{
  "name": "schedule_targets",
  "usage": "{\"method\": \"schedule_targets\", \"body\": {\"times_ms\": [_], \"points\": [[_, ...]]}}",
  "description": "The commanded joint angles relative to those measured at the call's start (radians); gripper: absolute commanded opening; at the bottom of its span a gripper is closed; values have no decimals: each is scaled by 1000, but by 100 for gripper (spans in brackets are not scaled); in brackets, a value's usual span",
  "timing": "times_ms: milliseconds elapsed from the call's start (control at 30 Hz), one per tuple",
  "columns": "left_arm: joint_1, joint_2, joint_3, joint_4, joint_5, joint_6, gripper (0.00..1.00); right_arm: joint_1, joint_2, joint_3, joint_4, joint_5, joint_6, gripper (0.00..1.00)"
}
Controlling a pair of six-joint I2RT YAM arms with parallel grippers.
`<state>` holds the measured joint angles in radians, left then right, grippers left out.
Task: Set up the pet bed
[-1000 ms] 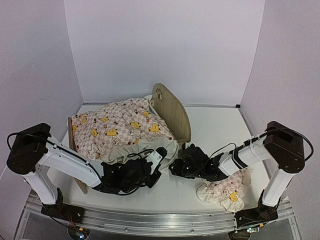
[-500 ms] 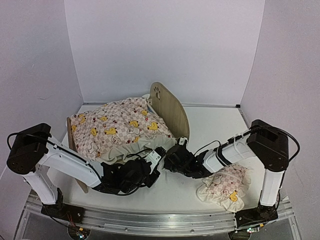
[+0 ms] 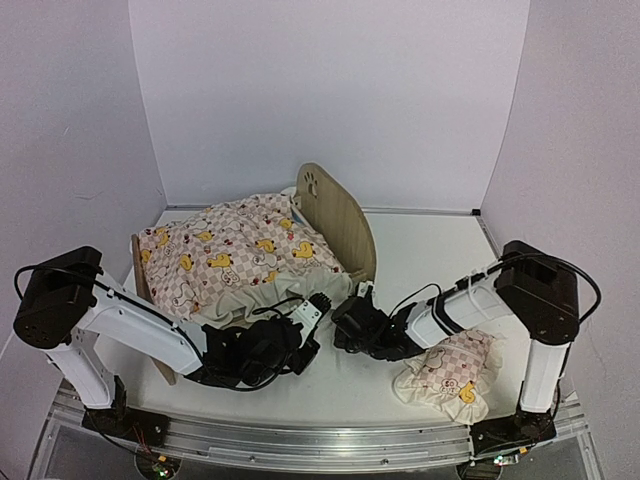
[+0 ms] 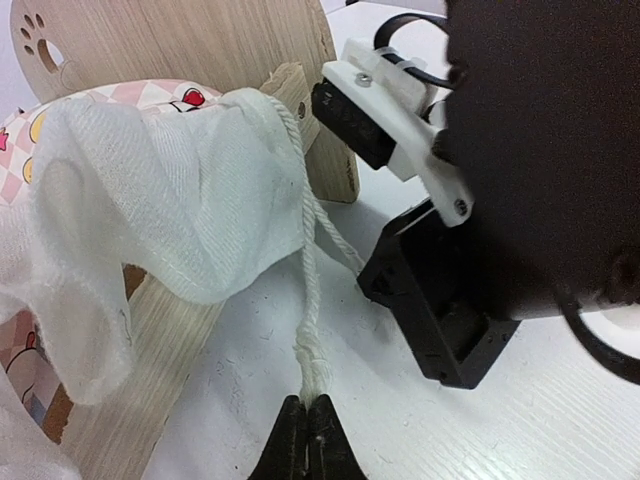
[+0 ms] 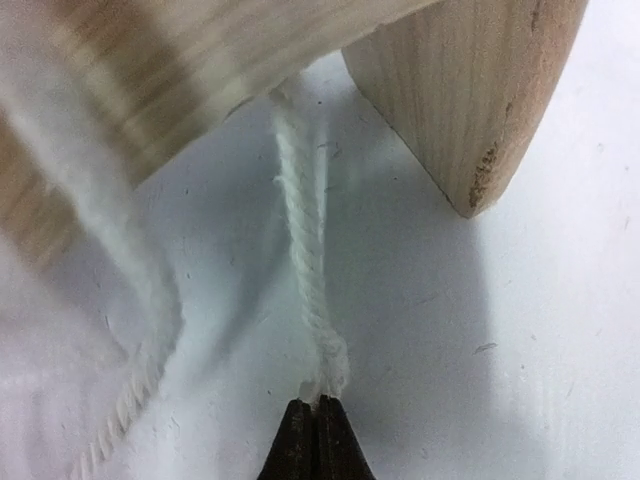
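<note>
The pet bed point(image 3: 338, 222) of light wood stands at the middle left, its paw-print headboard point(image 4: 180, 45) upright. A cartoon-print quilt point(image 3: 235, 255) lies over it, with a white cloth corner point(image 4: 160, 200) hanging past the near bed leg point(image 5: 480, 90). Two white twisted cords hang from that corner. My left gripper point(image 4: 308, 408) is shut on the knotted end of one cord point(image 4: 308, 300). Close beside it, my right gripper point(image 5: 313, 408) is shut on the end of the other cord point(image 5: 305, 260). Both grippers meet low at the bed's near right corner point(image 3: 335, 318).
A small frilled pillow point(image 3: 450, 375) in the same print lies on the white table point(image 3: 430, 260) at the near right, under the right arm. White walls close in the back and both sides. The right gripper's black body point(image 4: 450, 310) fills the right of the left wrist view.
My right gripper has moved left to the bed's near corner and closed from open onto the cord end. The left gripper has stayed shut on its cord.
</note>
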<state>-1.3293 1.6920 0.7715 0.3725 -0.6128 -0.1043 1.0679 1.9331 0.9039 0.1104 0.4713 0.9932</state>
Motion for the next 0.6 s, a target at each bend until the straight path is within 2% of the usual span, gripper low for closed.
{"method": "schedule_targets", "body": {"times_ms": [0,100,267,433,467,533,567], "points": [[4,-9,4,20,13,-7,0,7,-111,-94,-40,-50,-112,0],[5,-6,7,21,54,-10,0,6,-215,-167,-12,-64,-204,0],[4,40,46,36,202,-27,0,0,-404,-259,42,-204,-357,0],[15,121,92,55,268,-104,0,-31,-517,-311,48,-317,-366,0],[18,128,97,58,293,-109,9,-34,-535,-318,57,-342,-371,0],[20,117,94,76,335,-113,40,-38,-549,-313,74,-399,-389,0],[19,103,78,103,355,-116,48,-37,-554,-310,89,-422,-392,0]]}}
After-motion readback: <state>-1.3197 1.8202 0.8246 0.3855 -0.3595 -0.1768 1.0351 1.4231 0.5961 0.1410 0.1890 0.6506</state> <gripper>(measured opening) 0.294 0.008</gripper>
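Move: One drawstring end is still in the left fingers. It runs over the bed's near right corner, about 11 cm ahead of that hand, 7 cm to its right and 3 cm lower. The other end is already pinched in the right fingers close to the table. From this hand the corner is some 9 cm ahead, 1 cm right and 6 cm up, the headboard leg 10 cm ahead and 5 cm right, and the pillow 6 cm back and 22 cm right. The right-hand drawstring end is drawn away from the bed corner: the still-shut right hand goes back and right just above the table, then climbs, ending about 8 cm up, turning some 20 degrees counter-clockwise. The other cord is lowered by the left hand, which moves down, right and back about 6 cm, tips downwards and opens at the end, letting go. ##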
